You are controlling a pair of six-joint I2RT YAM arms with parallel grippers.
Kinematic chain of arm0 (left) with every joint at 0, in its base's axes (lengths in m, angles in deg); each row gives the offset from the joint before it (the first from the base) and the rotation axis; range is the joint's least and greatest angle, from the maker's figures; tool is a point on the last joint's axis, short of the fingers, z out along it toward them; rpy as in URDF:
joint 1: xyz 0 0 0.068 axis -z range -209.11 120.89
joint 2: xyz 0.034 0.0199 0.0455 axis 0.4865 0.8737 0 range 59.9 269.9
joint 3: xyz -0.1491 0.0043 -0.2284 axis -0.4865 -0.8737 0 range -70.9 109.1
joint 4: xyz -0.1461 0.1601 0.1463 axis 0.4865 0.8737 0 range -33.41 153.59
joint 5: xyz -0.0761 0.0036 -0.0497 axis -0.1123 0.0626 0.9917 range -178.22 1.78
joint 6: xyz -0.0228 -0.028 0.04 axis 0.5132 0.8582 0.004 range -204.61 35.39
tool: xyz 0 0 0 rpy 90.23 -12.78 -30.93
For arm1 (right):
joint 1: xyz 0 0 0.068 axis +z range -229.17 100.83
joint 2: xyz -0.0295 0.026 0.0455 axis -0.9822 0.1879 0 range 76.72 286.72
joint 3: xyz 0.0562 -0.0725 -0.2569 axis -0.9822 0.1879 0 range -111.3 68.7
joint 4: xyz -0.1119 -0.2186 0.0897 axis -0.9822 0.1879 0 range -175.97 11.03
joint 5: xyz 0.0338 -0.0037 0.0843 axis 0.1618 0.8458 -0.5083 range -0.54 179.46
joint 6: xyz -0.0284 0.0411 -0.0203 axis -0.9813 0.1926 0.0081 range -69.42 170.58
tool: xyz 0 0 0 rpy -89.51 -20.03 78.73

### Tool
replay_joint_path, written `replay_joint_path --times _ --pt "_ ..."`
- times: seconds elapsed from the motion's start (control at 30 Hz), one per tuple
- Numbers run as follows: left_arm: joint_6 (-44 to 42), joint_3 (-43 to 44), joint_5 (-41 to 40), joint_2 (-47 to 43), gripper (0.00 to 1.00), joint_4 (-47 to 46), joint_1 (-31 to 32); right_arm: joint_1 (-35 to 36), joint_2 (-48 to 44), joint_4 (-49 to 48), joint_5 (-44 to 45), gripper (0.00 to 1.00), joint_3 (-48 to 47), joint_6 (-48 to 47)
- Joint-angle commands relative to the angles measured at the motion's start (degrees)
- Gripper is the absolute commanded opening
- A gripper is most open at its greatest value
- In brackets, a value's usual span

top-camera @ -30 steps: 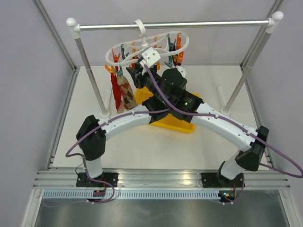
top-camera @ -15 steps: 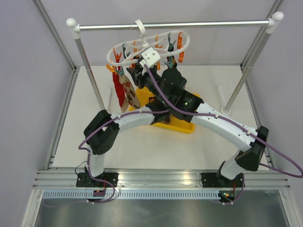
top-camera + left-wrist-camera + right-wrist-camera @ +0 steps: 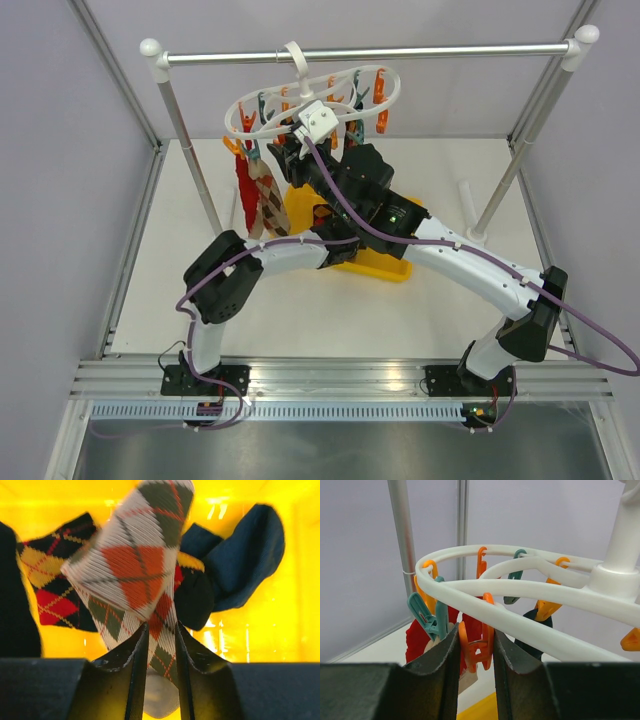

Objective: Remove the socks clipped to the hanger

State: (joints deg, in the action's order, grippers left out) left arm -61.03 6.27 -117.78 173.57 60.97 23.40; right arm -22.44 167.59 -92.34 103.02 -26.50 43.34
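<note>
My left gripper [image 3: 159,628] is part open over a white, orange and green argyle sock [image 3: 135,565] in the yellow bin [image 3: 280,630]. A dark navy sock [image 3: 240,565] and a black, red and yellow argyle sock [image 3: 55,590] lie in the bin. My right gripper [image 3: 475,628] is shut on an orange peg [image 3: 476,649] under the white hanger [image 3: 535,626]. Behind it, a teal peg [image 3: 427,617] holds a pale sock, and a red sock [image 3: 417,640] hangs there too. In the top view the hanger [image 3: 296,58] hangs from the rail, with socks [image 3: 258,195] clipped at its left.
The silver rail [image 3: 420,50] spans two slanted posts [image 3: 190,150]. The yellow bin [image 3: 378,264] sits mid-table under both arms. My left wrist is tucked beneath the right arm [image 3: 440,245]. Grey walls close in both sides.
My left arm's elbow has swung right and forward while its wrist stayed over the bin. The right gripper stayed at the hanger, which swayed slightly.
</note>
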Motion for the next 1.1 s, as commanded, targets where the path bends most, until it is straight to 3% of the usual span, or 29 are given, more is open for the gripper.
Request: replay_joint_path --times 0.0,0.3,0.53,0.63,0.9,1.07 --pt "2.88 -0.88 1.70 1.11 0.32 0.89 -0.13 -0.04 0.01 -0.22 0.41 0.02 -1.92 0.30" --pt "5.34 -4.65 2.32 -1.07 0.33 1.07 -0.22 -0.13 -0.08 -0.31 0.15 0.03 -1.75 0.57" --pt "2.54 -10.10 2.75 -8.36 0.61 -4.12 -0.13 -0.04 -0.17 -0.31 0.32 0.03 -1.75 0.30" --pt "0.69 -12.91 3.72 -12.14 0.65 -8.86 -0.04 -0.04 -0.08 -0.31 0.41 0.03 -1.83 0.30" --pt "-4.14 -18.80 6.53 -21.10 0.68 -14.75 0.92 -0.04 -0.43 -0.13 0.85 0.03 -1.48 0.04" --pt "-4.94 -26.79 9.07 -26.38 0.69 -19.76 1.72 -0.04 -1.48 -0.13 1.20 0.03 -0.17 -0.05"
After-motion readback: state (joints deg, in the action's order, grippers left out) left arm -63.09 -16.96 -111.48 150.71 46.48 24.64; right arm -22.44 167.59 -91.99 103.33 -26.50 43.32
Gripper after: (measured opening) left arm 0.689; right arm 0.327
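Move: The left hand is low in the yellow bin, with the beige argyle sock's toe at its part-open fingertips. The sock's middle lies roughly 8 cm ahead and 6 cm below. At about that depth, the dark argyle sock's left end is some 13 cm ahead and 9 cm left, the navy sock 10 cm ahead and 13 cm right. From the right hand, up at the hanger, the beige sock is about 12 cm ahead, 13 cm right and 44 cm down. Down and back by about 5 cm, the left hand draws off the beige sock's toe, drifting a little left as its fingers spread from a third to two-thirds open. It then turns and rises some 10 cm, still easing back, the fingers tipping up slightly. The right hand stays still, keeping its pinch on the orange clip at the hanger's rim. ##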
